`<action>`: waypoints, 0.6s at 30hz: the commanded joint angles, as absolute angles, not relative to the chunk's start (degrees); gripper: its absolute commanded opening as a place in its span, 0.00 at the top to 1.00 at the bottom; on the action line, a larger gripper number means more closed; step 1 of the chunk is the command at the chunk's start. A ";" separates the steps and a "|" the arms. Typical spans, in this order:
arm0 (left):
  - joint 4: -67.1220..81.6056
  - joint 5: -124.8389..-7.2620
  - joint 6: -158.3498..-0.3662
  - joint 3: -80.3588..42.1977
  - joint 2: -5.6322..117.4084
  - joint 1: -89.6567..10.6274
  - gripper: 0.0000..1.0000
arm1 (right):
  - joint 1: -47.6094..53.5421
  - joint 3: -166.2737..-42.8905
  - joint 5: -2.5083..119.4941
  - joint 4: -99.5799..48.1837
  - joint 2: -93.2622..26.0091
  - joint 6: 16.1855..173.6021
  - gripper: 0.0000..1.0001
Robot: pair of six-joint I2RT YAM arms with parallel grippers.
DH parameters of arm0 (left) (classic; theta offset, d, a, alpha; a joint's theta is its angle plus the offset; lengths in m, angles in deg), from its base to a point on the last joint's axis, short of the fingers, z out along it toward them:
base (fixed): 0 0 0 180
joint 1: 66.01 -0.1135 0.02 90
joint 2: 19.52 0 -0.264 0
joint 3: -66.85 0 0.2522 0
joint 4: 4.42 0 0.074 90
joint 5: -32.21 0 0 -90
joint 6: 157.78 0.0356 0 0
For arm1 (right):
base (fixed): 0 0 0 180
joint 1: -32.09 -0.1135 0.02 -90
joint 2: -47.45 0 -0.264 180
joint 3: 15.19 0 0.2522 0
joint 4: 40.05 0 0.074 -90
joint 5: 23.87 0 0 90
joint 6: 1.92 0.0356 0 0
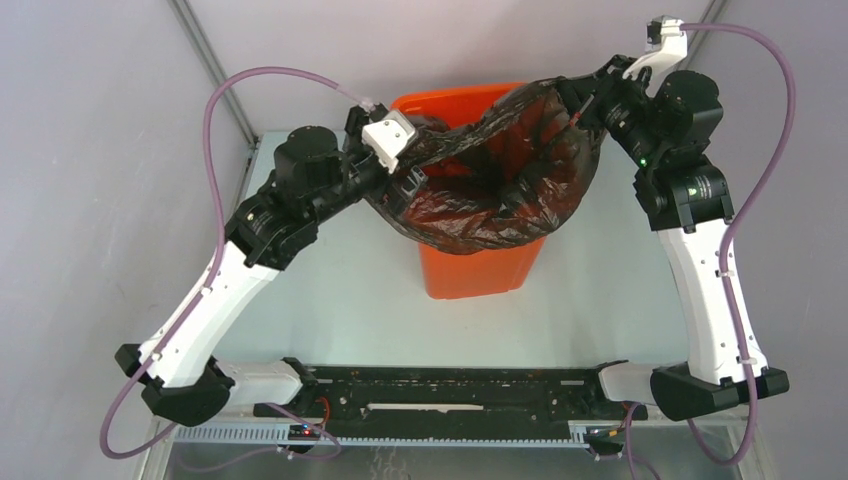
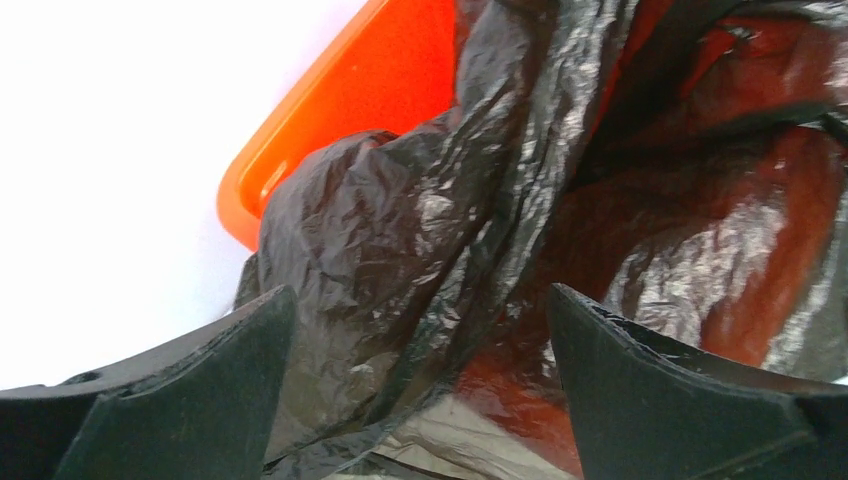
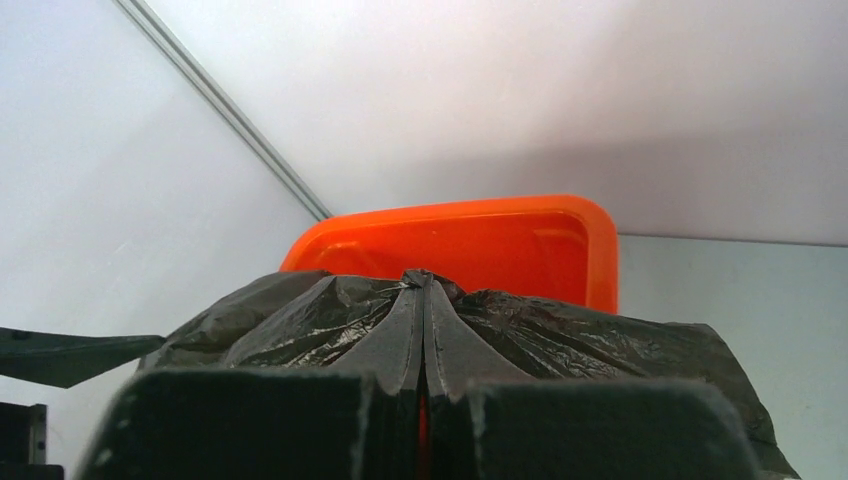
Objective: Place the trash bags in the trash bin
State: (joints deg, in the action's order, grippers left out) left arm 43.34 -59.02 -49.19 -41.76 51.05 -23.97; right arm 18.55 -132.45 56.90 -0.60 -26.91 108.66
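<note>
The orange trash bin [image 1: 480,270] stands at the back middle of the table. One glossy black trash bag [image 1: 490,190] hangs stretched over its mouth and sags over the front rim. My right gripper [image 1: 588,105] is shut on the bag's right edge, above the bin's right corner; in the right wrist view its jaws [image 3: 425,278] pinch the gathered bag [image 3: 600,340] in front of the bin [image 3: 480,240]. My left gripper [image 1: 412,180] is at the bag's left side. In the left wrist view it [image 2: 420,292] is wide open with the bag [image 2: 400,220] lying between the fingers, by the bin's rim [image 2: 380,90].
The pale table [image 1: 330,300] is enclosed by grey walls with a metal post [image 1: 215,60] at the back left. A black rail [image 1: 450,395] runs along the near edge between the arm bases. Purple cables [image 1: 215,110] loop above both arms.
</note>
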 commanded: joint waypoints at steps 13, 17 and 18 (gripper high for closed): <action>36.39 -34.67 -55.08 -48.60 56.28 -25.77 0.46 | 21.19 -129.75 53.08 -4.97 -24.97 116.39 1.00; 34.39 -36.65 -56.72 -48.59 56.02 -26.57 0.56 | 22.66 -129.13 52.16 -5.89 -25.12 115.62 1.00; 34.47 -38.95 -57.56 -49.24 56.39 -27.33 0.62 | 23.14 -129.35 50.41 -6.41 -25.51 114.84 1.00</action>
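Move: The left part of the trash bag's rim runs between the left hand's open fingers, with the stretch to be gathered about 4 cm ahead, 1 cm left and 2 cm below. The trash bin's mouth is centred roughly 4 cm ahead, 9 cm right and 8 cm lower. Already pinching the right side of the rim, the right hand has that bin mouth about 4 cm back, 12 cm left and 15 cm below. The bag's left rim is gathered by the left hand, which goes about 6 cm forward and 4 cm left, rising slightly, and turns some 25 degrees counter-clockwise while its fingers close from wide open to about half. The right hand keeps its pinch on the other side of the rim, nearly in place, rolling a little and sinking about 1 cm at the end. ##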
